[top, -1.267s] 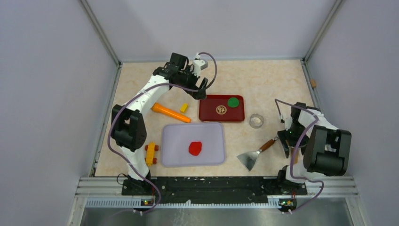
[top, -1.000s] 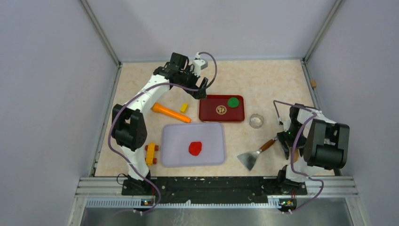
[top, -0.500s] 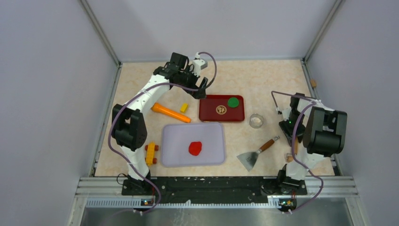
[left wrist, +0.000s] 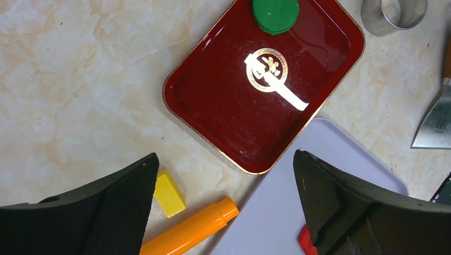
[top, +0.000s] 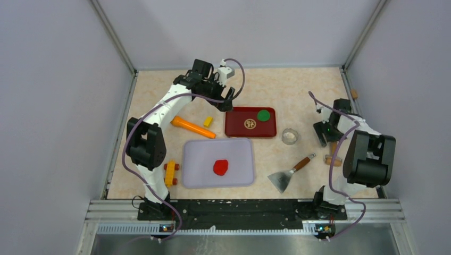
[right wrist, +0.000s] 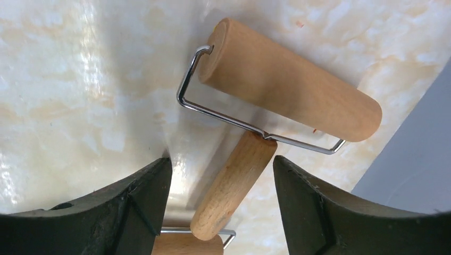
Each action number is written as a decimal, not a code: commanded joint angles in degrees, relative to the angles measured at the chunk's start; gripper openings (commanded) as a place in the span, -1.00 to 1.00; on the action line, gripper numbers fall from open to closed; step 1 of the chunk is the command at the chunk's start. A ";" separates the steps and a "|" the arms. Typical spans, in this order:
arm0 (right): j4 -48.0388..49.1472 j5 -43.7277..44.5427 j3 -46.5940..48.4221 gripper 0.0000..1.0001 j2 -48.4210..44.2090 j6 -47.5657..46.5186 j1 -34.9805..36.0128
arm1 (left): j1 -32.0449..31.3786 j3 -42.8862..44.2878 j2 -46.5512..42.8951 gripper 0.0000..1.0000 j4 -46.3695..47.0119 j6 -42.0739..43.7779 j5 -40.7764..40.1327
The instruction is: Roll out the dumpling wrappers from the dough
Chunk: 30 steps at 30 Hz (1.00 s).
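The red dough (top: 220, 167) is a small flattened lump in the middle of the lilac board (top: 198, 175); its edge shows in the left wrist view (left wrist: 304, 241). No round red wrapper is in view. My left gripper (top: 228, 102) is open and empty, hovering above the table by the dark red tray's left corner (left wrist: 224, 158). My right gripper (top: 323, 138) is open at the far right, its jaws on either side of the handle (right wrist: 234, 186) of a wooden roller (right wrist: 290, 79) without touching it.
A green disc (top: 263, 115) lies on the dark red tray (top: 236, 127). A metal ring cutter (top: 290, 136), a scraper (top: 290, 173), an orange stick (top: 193, 127), a yellow block (top: 208, 121) and a yellow-and-red toy (top: 170, 173) lie around the board. A second wooden roller (right wrist: 186, 245) lies below the handle.
My right gripper has moved from beside the scraper's handle toward the back, and now stands over the wooden roller. The left arm has not moved.
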 commanded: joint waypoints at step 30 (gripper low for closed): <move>4.80 -6.95 -0.30 -1.00 3.37 21.06 -3.33 | -2.00 -1.45 -4.78 0.90 10.85 6.28 5.33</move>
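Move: The rolling pin's handle lies almost under my open right fingers, at their height and about 2 cm to the right. Its big roller sits some 7 cm ahead and 2 cm right of my hand, its small roller about 7 cm back and 2 cm right. The metal ring is roughly 17 cm left and 3 cm ahead. From my left hand, the handle is about 44 cm right, 13 cm back and 15 cm below. I slide my right hand nearly 4 cm forward along the pin's handle towards the big roller, staying low, and turn the wrist some 20 degrees clockwise to line up with it while the fingers tilt farther forward by about a dozen degrees. Then I shut the fingers, pinching the handle close behind the big roller's wire frame. ##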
